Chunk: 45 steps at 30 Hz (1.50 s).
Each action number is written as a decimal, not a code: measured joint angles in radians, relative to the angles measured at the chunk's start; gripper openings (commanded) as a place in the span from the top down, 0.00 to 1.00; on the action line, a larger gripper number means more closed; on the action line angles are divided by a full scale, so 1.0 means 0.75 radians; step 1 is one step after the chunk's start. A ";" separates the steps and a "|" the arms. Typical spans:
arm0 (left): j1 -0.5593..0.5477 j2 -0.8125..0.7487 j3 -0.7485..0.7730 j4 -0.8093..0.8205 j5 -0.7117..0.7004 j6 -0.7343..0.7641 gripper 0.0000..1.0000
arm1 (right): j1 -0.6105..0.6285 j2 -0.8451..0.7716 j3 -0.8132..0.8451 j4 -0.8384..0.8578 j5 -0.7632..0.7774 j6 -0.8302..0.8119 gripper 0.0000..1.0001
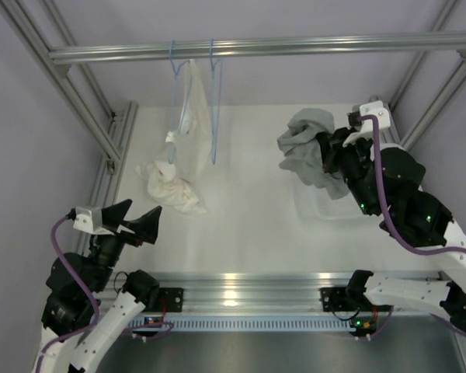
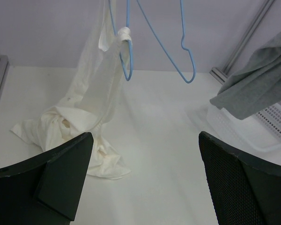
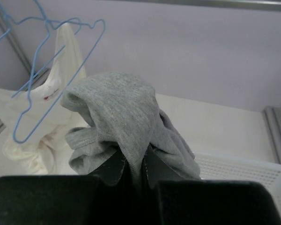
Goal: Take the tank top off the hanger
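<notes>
The grey tank top hangs bunched from my right gripper, which is shut on a fold of it above the white basket. In the right wrist view the fabric is pinched tight between the two fingers and drapes over both. The bare light-blue hanger hangs from the back rail with nothing on it, well left of the tank top; it also shows in the left wrist view. My left gripper stands open and empty at the near left, over bare table.
A second blue hanger on the rail carries a cream garment that trails down onto the table. The metal rail and frame posts bound the back and sides. The basket sits at the right.
</notes>
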 measured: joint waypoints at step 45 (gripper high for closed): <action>0.000 -0.001 -0.003 0.001 -0.009 -0.007 0.01 | -1.292 0.629 -0.664 0.258 -0.442 0.369 1.00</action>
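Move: The right hand already holds the grey tank top aloft. The white basket's middle lies about 13 cm ahead of it, 23 cm to its right and 38 cm below. The empty blue hanger is roughly 18 cm ahead, 22 cm left and 5 cm higher; the white cloth heap lies about 10 cm ahead, 34 cm left and 42 cm down. From the left hand, the basket is some 22 cm ahead, 58 cm right and 27 cm below. Still pinching the bunched grey tank top between shut fingers, the right hand swings about 20 cm right and roughly 13 cm forward, away from the hangers. Then it sinks some 34 cm into the basket, turning clockwise and tipping its fingers down by about 40 degrees each, and brings the cloth's loose folds onto the basket floor. ##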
